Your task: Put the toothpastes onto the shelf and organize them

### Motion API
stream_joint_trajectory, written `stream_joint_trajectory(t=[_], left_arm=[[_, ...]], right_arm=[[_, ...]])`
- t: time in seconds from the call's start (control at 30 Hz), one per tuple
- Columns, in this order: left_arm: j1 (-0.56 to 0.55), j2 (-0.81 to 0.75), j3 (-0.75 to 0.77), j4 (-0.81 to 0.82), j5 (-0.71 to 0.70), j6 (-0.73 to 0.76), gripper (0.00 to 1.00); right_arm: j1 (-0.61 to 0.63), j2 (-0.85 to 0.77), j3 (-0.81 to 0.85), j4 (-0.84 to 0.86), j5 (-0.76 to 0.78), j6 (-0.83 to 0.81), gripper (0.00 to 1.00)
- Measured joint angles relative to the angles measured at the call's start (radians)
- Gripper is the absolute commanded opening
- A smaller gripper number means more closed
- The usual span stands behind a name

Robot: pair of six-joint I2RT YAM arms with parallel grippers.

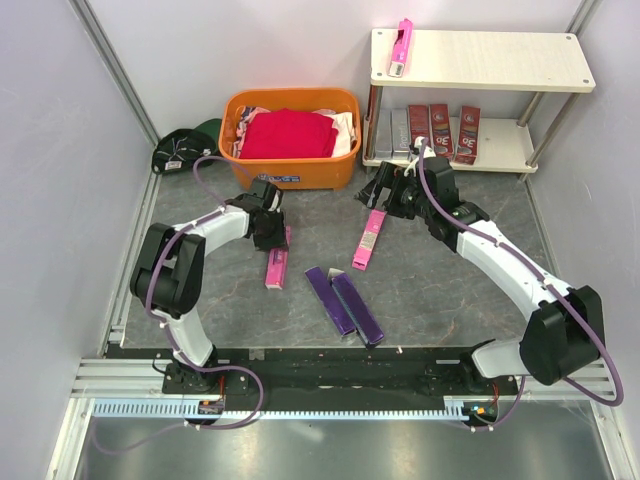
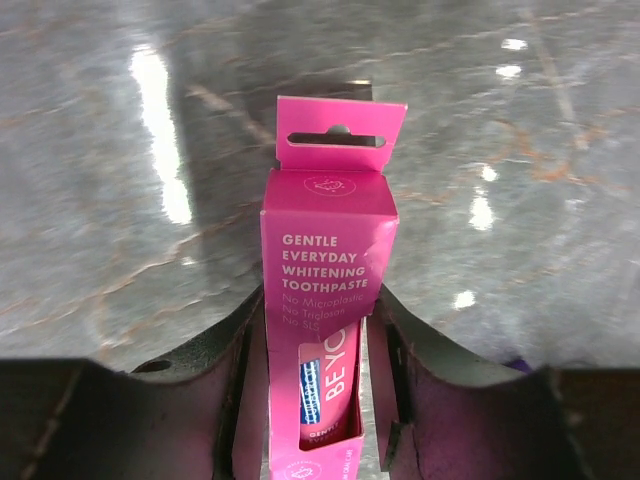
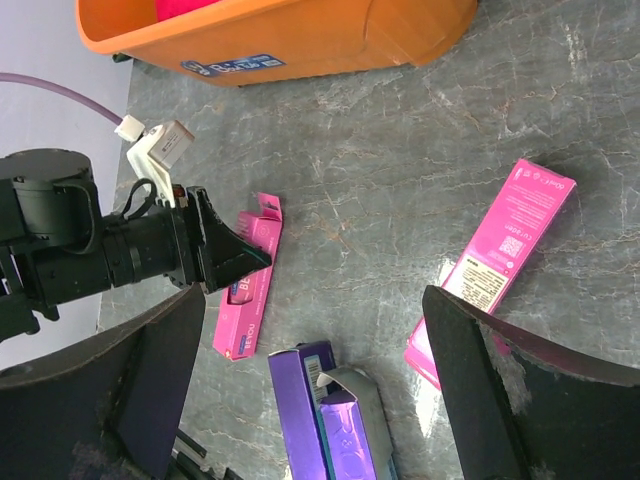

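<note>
My left gripper (image 2: 318, 305) has closed round the middle of a hot pink toothpaste box (image 2: 328, 250) lying flat on the table. Its left finger is against the box, and a thin sliver of table shows beside the right finger. In the top view this box (image 1: 276, 264) lies left of centre. My right gripper (image 3: 315, 335) hangs wide open above the table, with a second pink box (image 3: 505, 245) under its right finger. Two purple boxes (image 1: 344, 304) lie side by side in front. The shelf (image 1: 500, 62) holds a pink box (image 1: 401, 47) on top, with silver-grey (image 1: 392, 130) and dark red boxes (image 1: 441, 128) below.
An orange basket (image 1: 290, 170) with a red cloth (image 1: 288, 133) stands left of the shelf. A dark bundle (image 1: 185, 147) lies in the back left corner. Grey walls close in both sides.
</note>
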Motion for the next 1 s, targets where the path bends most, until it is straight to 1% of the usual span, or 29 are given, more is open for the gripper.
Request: stream_joint_trajectory(t=[0.13, 0.33, 0.53, 0.7, 0.73, 0.77, 0.93, 1.0], left_arm=[[-0.006, 0.004, 0.011, 0.008, 0.075, -0.002, 0.3], [-0.01, -0.006, 0.049, 0.023, 0.167, -0.009, 0.29], [-0.004, -0.078, 0.077, 0.058, 0.254, -0.059, 0.28], [0.019, -0.14, 0.07, 0.187, 0.365, -0.179, 0.28], [0.026, -0.155, 0.059, 0.25, 0.401, -0.231, 0.28], [0.031, -0.16, 0.055, 0.274, 0.41, -0.251, 0.28], [0.045, -0.184, -0.032, 0.518, 0.489, -0.463, 0.28], [0.045, -0.184, -0.058, 0.578, 0.506, -0.526, 0.28]], right_arm=[[0.0, 0.002, 0.0, -0.005, 0.0, -0.004, 0.98], [0.0, 0.003, 0.0, -0.007, -0.006, -0.013, 0.98], [0.006, 0.002, 0.0, -0.006, -0.008, -0.027, 0.98], [0.055, -0.002, 0.0, -0.019, 0.019, -0.042, 0.98], [0.075, -0.004, 0.0, -0.021, 0.026, -0.044, 0.98], [0.09, -0.005, 0.0, -0.023, 0.031, -0.045, 0.98], [0.169, -0.007, 0.01, -0.027, 0.053, -0.044, 0.98], [0.203, -0.007, 0.019, -0.027, 0.065, -0.044, 0.98]])
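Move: The left gripper already grips the pink box near the table. The open right gripper it is headed for waits about 22 cm to its right, 4 cm ahead and 20 cm higher. The other pink box lies some 23 cm to the left gripper's right and 1 cm ahead; the nearer purple box is 13 cm right and 13 cm back. From the right gripper, the held box's middle is around 23 cm left, 7 cm back and 20 cm below. Keep the left fingers shut on the pink box and slide it right, then lift it steeply about 17 cm, going some 10 cm right and a little forward; swing the fingers from pointing down to pointing right, towards the right gripper. Midway, start the right gripper, wide open, leftwards and back to meet the box, without touching it yet. ##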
